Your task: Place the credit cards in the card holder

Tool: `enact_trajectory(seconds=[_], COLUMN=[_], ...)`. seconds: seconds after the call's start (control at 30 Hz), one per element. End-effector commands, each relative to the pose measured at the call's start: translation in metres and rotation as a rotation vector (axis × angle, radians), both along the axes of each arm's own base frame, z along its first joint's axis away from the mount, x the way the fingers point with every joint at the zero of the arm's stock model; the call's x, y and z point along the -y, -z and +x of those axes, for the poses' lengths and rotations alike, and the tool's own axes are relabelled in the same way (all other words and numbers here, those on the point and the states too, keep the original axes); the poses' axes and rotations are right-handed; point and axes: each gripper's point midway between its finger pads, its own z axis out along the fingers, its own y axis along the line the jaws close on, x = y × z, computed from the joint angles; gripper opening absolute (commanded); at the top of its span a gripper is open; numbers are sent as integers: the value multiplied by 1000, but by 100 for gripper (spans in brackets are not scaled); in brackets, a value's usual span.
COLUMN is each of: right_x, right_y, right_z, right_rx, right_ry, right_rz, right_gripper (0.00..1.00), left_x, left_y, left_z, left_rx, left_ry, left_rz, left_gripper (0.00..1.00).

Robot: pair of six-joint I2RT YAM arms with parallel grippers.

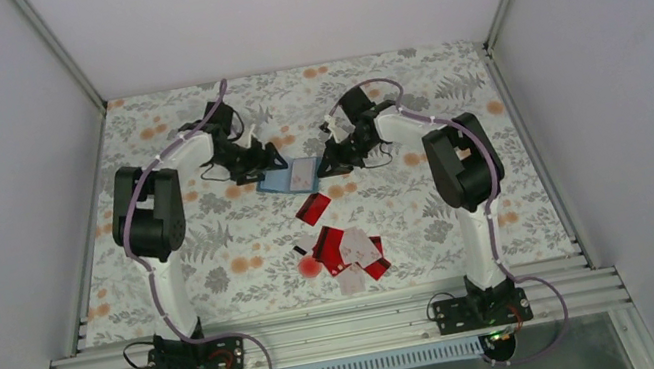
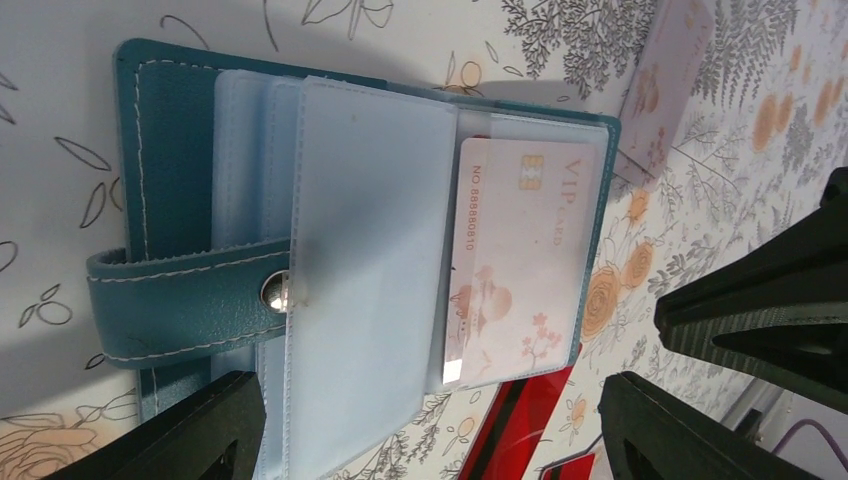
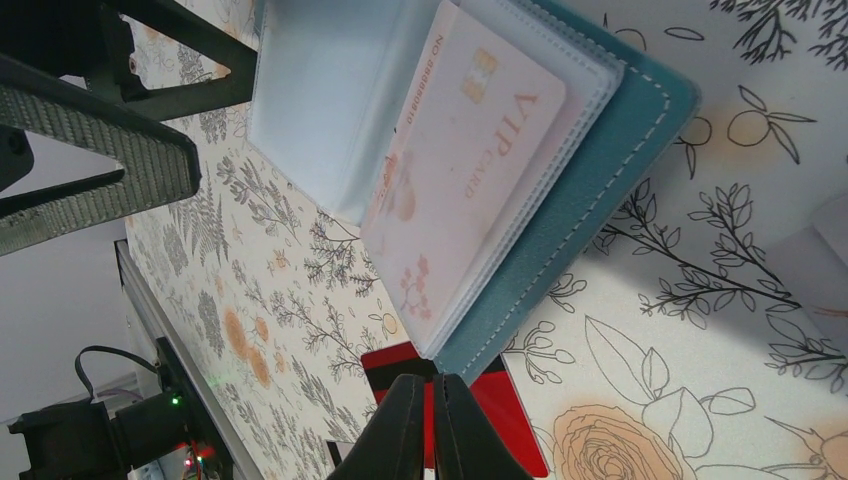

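Note:
The teal card holder (image 1: 280, 181) lies open on the flowered table between both arms. A pale pink VIP card (image 2: 520, 270) sits inside one of its clear sleeves (image 2: 370, 260). My left gripper (image 2: 430, 440) stands open at the holder's edge, one finger on each side of the loose sleeve, gripping nothing. My right gripper (image 3: 432, 385) is shut on the holder's (image 3: 600, 190) near corner, above a red card (image 3: 515, 420) lying flat there. Another pale card (image 2: 665, 90) lies beyond the holder. More red and white credit cards (image 1: 352, 251) are piled nearer the arm bases.
A single red card (image 1: 314, 208) lies between the holder and the pile. A round red blob (image 1: 308, 267) and a tiny black piece (image 1: 299, 249) sit left of the pile. White walls enclose the table on three sides.

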Motion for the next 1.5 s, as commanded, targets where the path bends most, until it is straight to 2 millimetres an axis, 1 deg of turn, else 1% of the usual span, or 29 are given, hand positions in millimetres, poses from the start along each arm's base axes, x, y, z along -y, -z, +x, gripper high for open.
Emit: enact_trajectory(seconds=[0.0, 0.13, 0.3, 0.5, 0.63, 0.73, 0.97, 1.07, 1.13, 1.23, 1.33, 1.4, 1.47], right_x=[-3, -4, -4, -2, -1, 0, 5, 9, 12, 15, 15, 14, 13], right_y=[2, 2, 2, 8, 13, 13, 6, 3, 3, 2, 5, 8, 8], right_z=[1, 1, 0, -2, -4, -3, 4, 5, 3, 1, -3, -4, -3], right_rx=[-7, -6, -6, -16, -24, -22, 19, 36, 39, 46, 33, 25, 23], right_ry=[-10, -9, -7, 0, 9, 12, 40, 61, 70, 78, 75, 72, 70], right_rz=[5, 6, 6, 3, -5, -7, -46, -63, -73, -76, -72, -68, -64], right_gripper=[4, 4, 4, 4, 4, 4, 4, 4, 4, 4, 4, 4, 4], left_x=[13, 21, 29, 38, 42, 47, 73, 84, 79, 56, 39, 27, 22], left_y=[-17, -25, -28, -37, -33, -32, -42, -42, -40, -34, -30, -24, -21], left_z=[4, 4, 4, 6, 6, 4, -4, -9, -6, 7, 11, 12, 10], left_rx=[46, 60, 64, 86, 85, 84, 108, 113, 127, 153, 145, 142, 137], left_ry=[37, 56, 72, 90, 104, 115, 182, 214, 194, 119, 92, 91, 108], left_rz=[-61, -75, -75, -59, -17, -24, -74, -82, -34, 87, 92, 104, 92], left_gripper=[84, 84, 84, 84, 84, 84, 83, 82, 81, 82, 82, 85, 88])
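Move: The open card holder's middle lies roughly 5 cm to the right of the left hand, 3 cm back and 3 cm below. From the shut right hand it is about 8 cm to the left, 1 cm ahead and 3 cm down. The nearest red card is some 8 cm back and 4 cm left of the right hand, 4 cm below. A pale card stands about 5 cm right and 3 cm ahead of that hand, also 4 cm lower. Over the card holder's light-blue leaves the left hand, still wide open, sweeps right about 7.5 cm while rising, turning some 10 degrees clockwise, then swings back left about 3 cm, forward a little and lower. Late on, the shut right hand sinks about 2 cm and shifts right 1.5 cm beside the holder's right edge; whether it touches can't be seen. ##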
